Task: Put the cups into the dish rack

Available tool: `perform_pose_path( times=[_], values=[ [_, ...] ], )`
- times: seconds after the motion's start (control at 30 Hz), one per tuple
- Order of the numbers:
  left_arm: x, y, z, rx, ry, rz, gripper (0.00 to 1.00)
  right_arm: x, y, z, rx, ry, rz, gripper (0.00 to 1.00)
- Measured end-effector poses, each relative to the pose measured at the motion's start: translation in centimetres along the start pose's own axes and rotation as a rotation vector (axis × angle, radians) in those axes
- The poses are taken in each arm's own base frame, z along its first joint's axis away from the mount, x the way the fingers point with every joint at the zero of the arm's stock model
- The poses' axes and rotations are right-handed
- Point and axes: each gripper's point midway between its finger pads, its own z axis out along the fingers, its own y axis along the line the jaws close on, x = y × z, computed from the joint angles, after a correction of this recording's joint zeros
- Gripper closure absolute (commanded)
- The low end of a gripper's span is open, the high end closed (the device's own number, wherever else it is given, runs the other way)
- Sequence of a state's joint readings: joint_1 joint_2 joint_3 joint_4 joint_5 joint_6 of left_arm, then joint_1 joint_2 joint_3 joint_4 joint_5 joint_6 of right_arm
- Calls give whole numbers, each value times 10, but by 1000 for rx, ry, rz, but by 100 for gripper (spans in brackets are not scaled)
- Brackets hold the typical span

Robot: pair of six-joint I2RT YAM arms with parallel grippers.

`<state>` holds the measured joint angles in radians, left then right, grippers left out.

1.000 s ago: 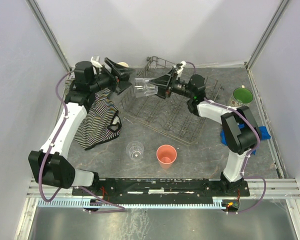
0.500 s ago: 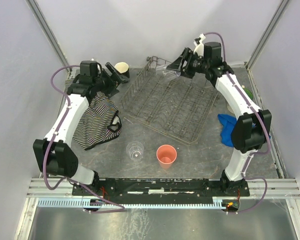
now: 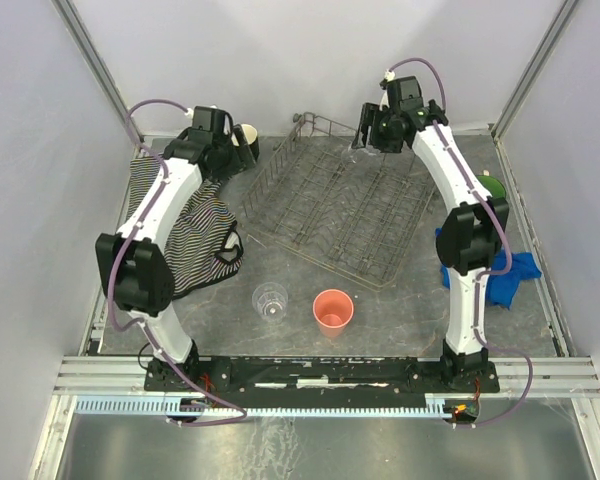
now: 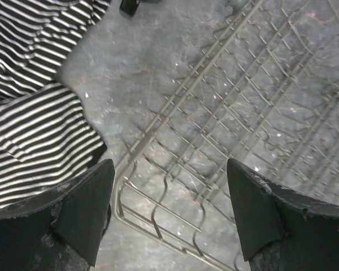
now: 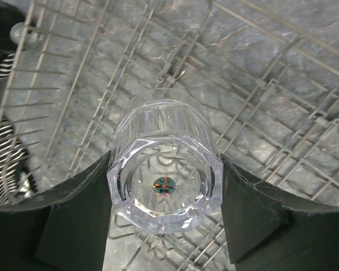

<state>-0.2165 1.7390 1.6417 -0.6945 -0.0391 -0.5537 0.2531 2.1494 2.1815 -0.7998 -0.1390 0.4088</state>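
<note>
My right gripper (image 3: 366, 137) is shut on a clear faceted glass (image 5: 163, 169), held high over the back of the grey wire dish rack (image 3: 340, 212); the glass's base with its small sticker faces the wrist camera. The left gripper (image 3: 230, 150) hangs open and empty over the rack's left corner (image 4: 158, 186), beside the black mug with cream interior (image 3: 246, 134). A second clear glass (image 3: 270, 300) and a salmon-pink tumbler (image 3: 332, 310) stand upright on the table in front of the rack. The green-lined mug (image 3: 490, 186) peeks out behind the right arm.
A black-and-white striped cloth (image 3: 195, 235) lies left of the rack and shows in the left wrist view (image 4: 28, 118). A blue cloth (image 3: 508, 268) lies at the right. Enclosure walls and metal posts ring the table.
The right arm swung from the rack's left side to the back right, carrying the clear glass. The left arm moved lower and its jaws opened wider.
</note>
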Motion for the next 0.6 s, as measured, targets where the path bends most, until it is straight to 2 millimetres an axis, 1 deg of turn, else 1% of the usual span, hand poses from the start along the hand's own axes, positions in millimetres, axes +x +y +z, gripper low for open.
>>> perform_pose_path(
  times=[0.07,0.2,0.4,0.5,0.6],
  values=[
    [-4,0,8,-36,-11,55,14,-3,-6,7,45,-7,-28,81],
    [-7,1,26,-106,-27,171,14,-9,-16,14,114,-26,-69,81],
    [4,15,50,-203,3,275,14,-23,-31,27,202,-63,-134,83],
    [7,21,58,-235,18,298,14,-21,-39,38,235,-58,-152,83],
    [7,25,59,-254,23,308,14,-16,-46,49,260,-42,-167,83]
  ],
)
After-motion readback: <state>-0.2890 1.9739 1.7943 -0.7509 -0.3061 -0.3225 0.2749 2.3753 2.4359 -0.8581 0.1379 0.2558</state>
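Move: The black mug stands about 13 cm ahead of the open left hand, 2 cm left and some 15 cm below; the rack's near left corner is about 6 cm behind that hand, the striped cloth 15 cm left and 6 cm back. For the clear cup in the right hand, the rack's far section lies about 6 cm ahead, 4 cm right and 15 cm down, the rack's middle 10 cm back and 6 cm left. Forward by about 5 cm, easing right and sinking ever more steeply, the right hand carries the clear cup over the rack towards its far section, keeping its grip and rolling so its left side dips. The left hand goes forward first, then mostly down, about 5.5 cm in all, towards the black mug, fingers staying wide open, its left side rolling up some 20 degrees. ##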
